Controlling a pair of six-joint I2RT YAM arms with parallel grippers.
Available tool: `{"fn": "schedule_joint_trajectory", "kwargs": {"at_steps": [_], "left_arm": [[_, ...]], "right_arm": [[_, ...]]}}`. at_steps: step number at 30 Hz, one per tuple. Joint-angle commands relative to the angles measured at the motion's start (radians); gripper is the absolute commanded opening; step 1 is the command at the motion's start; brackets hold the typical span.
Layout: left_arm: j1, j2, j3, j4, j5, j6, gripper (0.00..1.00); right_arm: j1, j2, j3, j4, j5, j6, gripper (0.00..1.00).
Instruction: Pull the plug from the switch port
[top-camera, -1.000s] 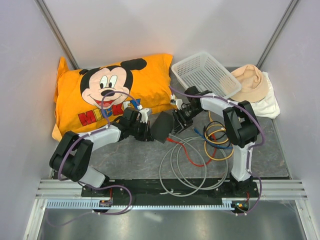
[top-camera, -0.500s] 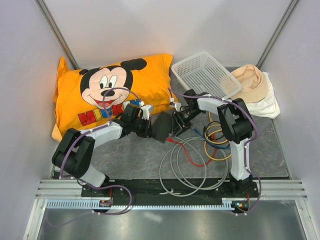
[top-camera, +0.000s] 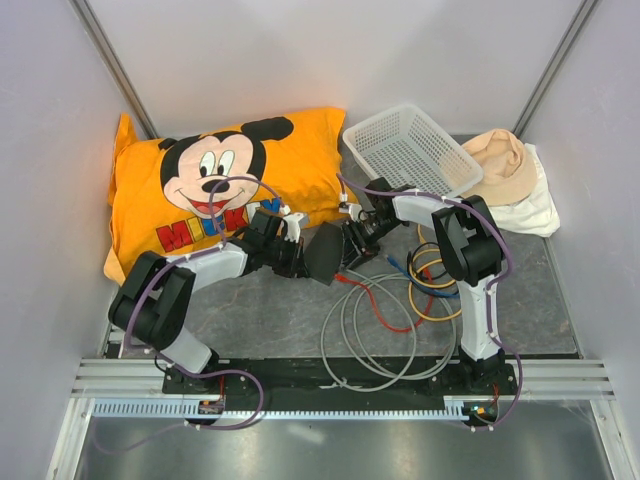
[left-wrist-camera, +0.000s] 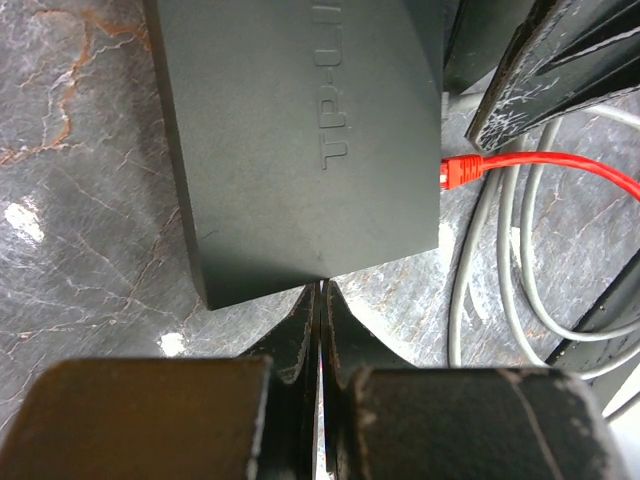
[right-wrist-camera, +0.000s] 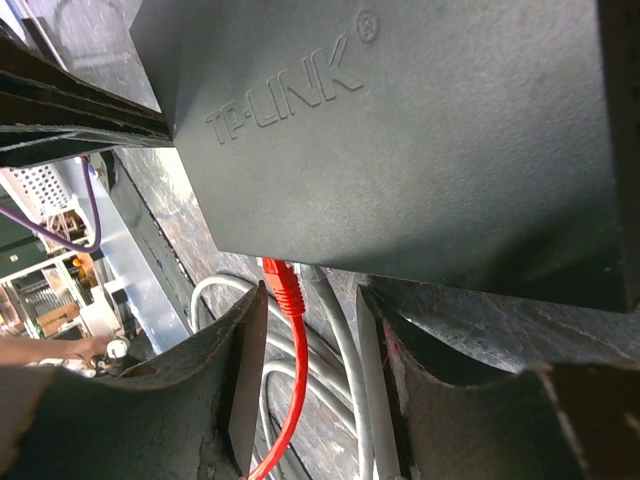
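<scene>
The switch (top-camera: 322, 254) is a flat matte-black box lying between my two grippers; it fills the upper part of the left wrist view (left-wrist-camera: 300, 150) and the right wrist view (right-wrist-camera: 400, 130). A red plug (right-wrist-camera: 283, 290) sits in a port on its edge, and its red cable (top-camera: 385, 310) trails over the table. My right gripper (right-wrist-camera: 308, 335) stands open, its fingers on either side of the red plug and a grey cable (right-wrist-camera: 340, 330) beside it. My left gripper (left-wrist-camera: 320, 292) is shut, its tips against a neighbouring edge of the switch, nothing between them.
An orange Mickey pillow (top-camera: 210, 180) lies at the back left, a white mesh basket (top-camera: 410, 148) behind the right arm, and a beige cloth (top-camera: 505, 170) at the back right. Grey cable loops (top-camera: 370, 340) and yellow, black and blue cables (top-camera: 435, 275) lie near the right arm.
My right gripper has moved left, up to the port edge of the switch, and its jaws have narrowed around the plug. The left gripper stays shut against the switch.
</scene>
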Motion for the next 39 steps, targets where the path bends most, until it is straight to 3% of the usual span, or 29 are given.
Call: {"fn": "schedule_joint_trajectory", "kwargs": {"at_steps": [1,12,23,31,39], "left_arm": [[-0.005,0.015,0.018,0.019,0.001,0.034,0.02],[-0.012,0.032,0.021,0.024,0.004,0.025,0.02],[-0.026,0.052,0.033,0.022,0.011,0.011,0.02],[-0.029,0.081,0.055,0.015,0.001,0.019,0.02],[-0.029,0.086,0.067,0.016,-0.003,0.016,0.02]], "right_arm": [[0.001,0.026,0.016,0.066,0.086,0.014,0.49],[0.004,0.049,0.020,0.082,0.137,0.057,0.38],[0.004,0.061,0.028,0.100,0.145,0.137,0.40],[0.006,0.086,0.017,0.094,0.125,0.143,0.34],[0.004,0.109,0.039,0.088,0.118,0.136,0.09]]}}
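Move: The grey plug in the port side of the switch sits practically between the right hand's open fingers, about 1 cm farther left and 1 cm below the hand point. The red plug is its close neighbour, roughly 1 cm back and 1 cm left of that hand, and the switch's middle lies some 2 cm ahead and 4 cm left. From the shut left hand, the switch's middle is about 4 cm ahead and 4 cm right, and the grey plug is level with it and 8 cm right. The right hand stays at the ports and closes from half open to nearly shut around the grey plug beside the red one, easing about 1 cm forward, then about 1 cm left into the port side and slightly down, while the wrist turns some 10 degrees, mostly clockwise and tipping. Meanwhile the left hand, fingers still shut, sinks about 2 cm at the near short end of the switch and drifts 1 cm to the right, its tips coming against that end to brace the switch. ##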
